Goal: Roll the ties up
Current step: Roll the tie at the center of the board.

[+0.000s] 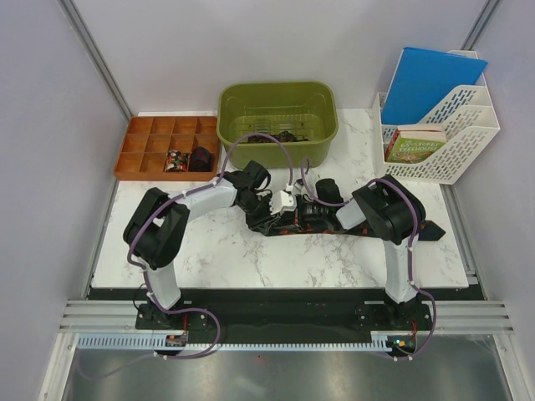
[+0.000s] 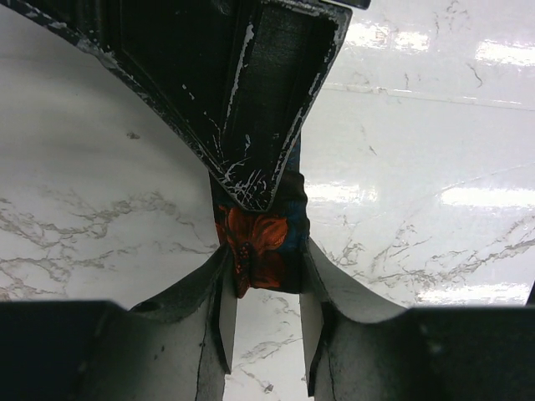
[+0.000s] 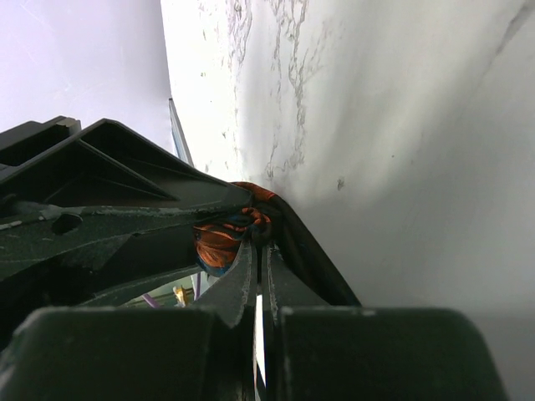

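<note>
One of the ties [image 1: 276, 229], black with orange-red blotches, lies across the middle of the marble table, and its tail reaches right past the right arm. In the left wrist view its folded end [image 2: 257, 242] shows an orange flower between my left gripper's [image 2: 265, 255] two fingers, which press on both its sides. The right gripper's [image 2: 263, 100] scratched black body comes down onto the same end from above. Seen from the right wrist, my right gripper [image 3: 259, 242] is shut on bunched tie fabric [image 3: 219, 242] at its tips. Both grippers meet at the table's centre [image 1: 286, 209].
A green bin [image 1: 322, 96] holding more dark ties stands at the back centre. Left of it, an orange compartment tray [image 1: 138, 142] holds two small rolled ties [image 1: 187, 159]. A white file rack [image 1: 468, 117] with a blue folder and a book stands at the back right.
</note>
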{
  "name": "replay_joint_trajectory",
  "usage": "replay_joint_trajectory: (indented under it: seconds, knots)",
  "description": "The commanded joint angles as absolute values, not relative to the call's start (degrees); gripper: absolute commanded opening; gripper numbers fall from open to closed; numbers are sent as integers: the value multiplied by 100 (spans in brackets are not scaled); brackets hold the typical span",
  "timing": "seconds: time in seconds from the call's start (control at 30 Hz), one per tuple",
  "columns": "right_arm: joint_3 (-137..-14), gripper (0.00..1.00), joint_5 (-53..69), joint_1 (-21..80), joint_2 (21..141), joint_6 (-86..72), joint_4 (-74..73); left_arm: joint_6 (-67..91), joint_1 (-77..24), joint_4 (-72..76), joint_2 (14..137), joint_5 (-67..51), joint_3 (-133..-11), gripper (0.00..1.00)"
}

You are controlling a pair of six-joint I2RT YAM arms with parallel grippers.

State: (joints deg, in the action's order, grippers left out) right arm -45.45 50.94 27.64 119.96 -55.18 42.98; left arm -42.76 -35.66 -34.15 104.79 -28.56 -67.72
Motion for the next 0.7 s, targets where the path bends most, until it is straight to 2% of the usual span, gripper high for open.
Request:
replay_joint_trajectory:
  seconds: [0.0, 0.13, 0.27, 0.33, 0.5, 0.63, 0.67]
  knots:
    - [-4377, 2, 4491, 2874, 12287, -5238, 3964, -4122, -3902, -2839, 10722, -3015, -7005, 37]
    - [-4525, 8, 4614, 2848, 12217, -5151, 3701, -4253, -3902, -2962, 10775, -2778, -6935, 29]
    - [-4640, 17, 4658, 2760, 12006, -5054, 3349, -4535, -3859, -3260, 10723, -2532, -6733, 16]
    - [-4719, 22, 4684, 2681, 11849, -5036, 3095, -4649, -3823, -3340, 10705, -2479, -6628, 14]
    - [-4913, 34, 4851, 2575, 11435, -4616, 2314, -4895, -3691, -3656, 10749, -2373, -6601, 12]
    - [-5193, 50, 4922, 2496, 11075, -4080, 1531, -5097, -3630, -3884, 10688, -2285, -6635, 11]
    - [-5238, 51, 4957, 2487, 11039, -3974, 1277, -5141, -3595, -3928, 10679, -2285, -6636, 11]
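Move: The rolled part of the tie already sits between the left fingers, right at that hand point. From the right hand, whose shut fingertips are at its side, the roll lies about 2 cm left, level in reach and height. The unrolled tie runs off under the right gripper, its middle some 18 cm to that hand's right, 2 cm back and 2 cm lower. The green bin stands about 24 cm ahead of the right hand and 2 cm left. Keep the left gripper closed on the tie roll, letting it sink just under 1 cm with only a slight turn. Open the shut right fingers to about half, first in place, then draw them away from the roll, about 1.5 cm to the right and rising a little over 1 cm, so they come free of the cloth. ##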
